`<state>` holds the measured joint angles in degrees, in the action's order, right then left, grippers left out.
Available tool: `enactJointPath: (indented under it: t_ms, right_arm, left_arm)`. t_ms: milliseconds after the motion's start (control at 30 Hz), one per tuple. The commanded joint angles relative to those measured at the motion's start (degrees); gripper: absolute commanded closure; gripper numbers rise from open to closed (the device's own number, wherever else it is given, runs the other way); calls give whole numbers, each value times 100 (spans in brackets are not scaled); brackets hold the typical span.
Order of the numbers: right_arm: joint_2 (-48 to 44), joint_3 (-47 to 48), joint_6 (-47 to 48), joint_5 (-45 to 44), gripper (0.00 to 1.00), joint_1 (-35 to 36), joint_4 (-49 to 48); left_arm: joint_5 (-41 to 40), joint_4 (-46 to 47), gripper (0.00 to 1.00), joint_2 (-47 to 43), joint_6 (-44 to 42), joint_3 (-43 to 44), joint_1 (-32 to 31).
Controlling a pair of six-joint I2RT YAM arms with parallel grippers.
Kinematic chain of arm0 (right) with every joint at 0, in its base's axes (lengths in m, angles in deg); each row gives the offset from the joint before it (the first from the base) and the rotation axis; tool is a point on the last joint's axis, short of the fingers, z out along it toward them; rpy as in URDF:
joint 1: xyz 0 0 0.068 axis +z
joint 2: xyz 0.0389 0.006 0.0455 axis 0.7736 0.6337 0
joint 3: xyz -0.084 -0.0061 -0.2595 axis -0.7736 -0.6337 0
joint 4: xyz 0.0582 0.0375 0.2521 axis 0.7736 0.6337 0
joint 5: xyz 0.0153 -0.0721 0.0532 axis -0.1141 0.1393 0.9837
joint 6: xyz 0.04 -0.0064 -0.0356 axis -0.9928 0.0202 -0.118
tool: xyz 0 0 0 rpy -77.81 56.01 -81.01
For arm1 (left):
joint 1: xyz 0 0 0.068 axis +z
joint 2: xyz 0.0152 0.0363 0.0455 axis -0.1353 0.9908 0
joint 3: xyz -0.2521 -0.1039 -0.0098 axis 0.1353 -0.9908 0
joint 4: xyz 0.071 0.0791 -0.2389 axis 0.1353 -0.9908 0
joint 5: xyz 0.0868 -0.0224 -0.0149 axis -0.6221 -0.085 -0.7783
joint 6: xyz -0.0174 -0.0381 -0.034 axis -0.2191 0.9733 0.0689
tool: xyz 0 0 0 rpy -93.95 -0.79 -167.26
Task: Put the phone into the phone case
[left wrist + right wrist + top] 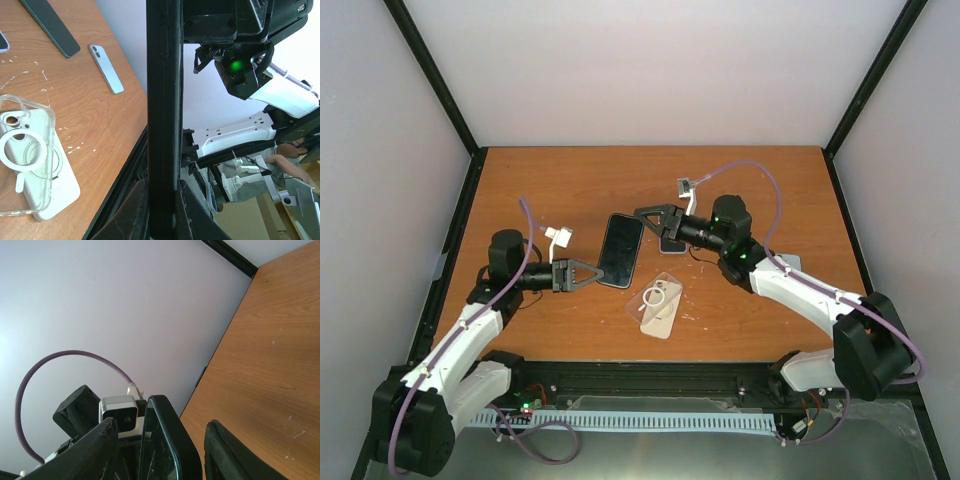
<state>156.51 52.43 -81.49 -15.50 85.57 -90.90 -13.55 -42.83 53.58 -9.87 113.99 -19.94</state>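
Note:
The black phone (622, 250) is held off the table, edge-on in the left wrist view (162, 100). My left gripper (590, 275) is shut on its near end, both jaws pressed against its faces (162, 187). My right gripper (655, 214) is open around the far end; in the right wrist view the phone (165, 440) stands between the fingers with a gap on each side. The clear phone case (656, 293) with a white ring lies on the table in front of the arms, partly on top of a white phone (60, 192).
A dark green phone (50, 27) and a light blue phone (106, 68) lie flat on the wooden table (570, 190) beyond the case. Pale walls with black posts enclose the table on three sides. White scuff marks dot the wood near the case.

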Motion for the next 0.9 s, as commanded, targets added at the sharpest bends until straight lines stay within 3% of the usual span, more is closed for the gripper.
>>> enactJointPath:
  t_ms: [0, 100, 300, 567, 667, 867]
  right_arm:
    - [44, -119, 21, 161, 54, -36, -137]
    - [66, -135, -9, 218, 59, -35, -156]
    - [132, 0, 32, 326, 60, -35, 72]
    - [122, 39, 54, 307, 95, -38, 151]
    - [97, 124, 174, 217, 97, -27, 414]
    - [224, 168, 284, 109, 97, -34, 733]
  left_arm:
    - [162, 311, 100, -23, -234, 325, -5]
    - [93, 313, 100, 3, -222, 347, -1]
    - [7, 325, 100, 6, -195, 362, -5]
    - [-422, -292, 100, 88, -376, 570, -5]
    - [-747, -937, 100, 264, -656, 833, -5]
    - [-989, -1140, 100, 374, -672, 918, -3]
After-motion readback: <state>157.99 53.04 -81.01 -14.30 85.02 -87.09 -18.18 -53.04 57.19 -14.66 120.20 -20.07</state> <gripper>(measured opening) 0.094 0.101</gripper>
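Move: The left hand still holds the dark-cased phone by its left edge near the close end; the phone's middle lies about 4 cm ahead, 5 cm to that hand's right and slightly higher. From the right hand, with the far right edge between its open fingers, that middle is some 7 cm back, 4 cm left and 4 cm below. The purple-edged phone lies on the table roughly 9 cm ahead of the right hand, 8 cm to its right and 24 cm below; the clear case lies about 2 cm ahead of the left hand, 11 cm right and 20 cm below. The right hand sinks about 2 cm with its open fingers straddling the phone's right edge near the far corner, then shuts them from about half open until they pinch that edge. The left hand keeps its pinch on the near left edge and, mostly as the right closes and after, carries the phone about 2 cm forward with a slight turn of the wrist, while the right hand eases forward almost a centimetre once its fingers have shut. ##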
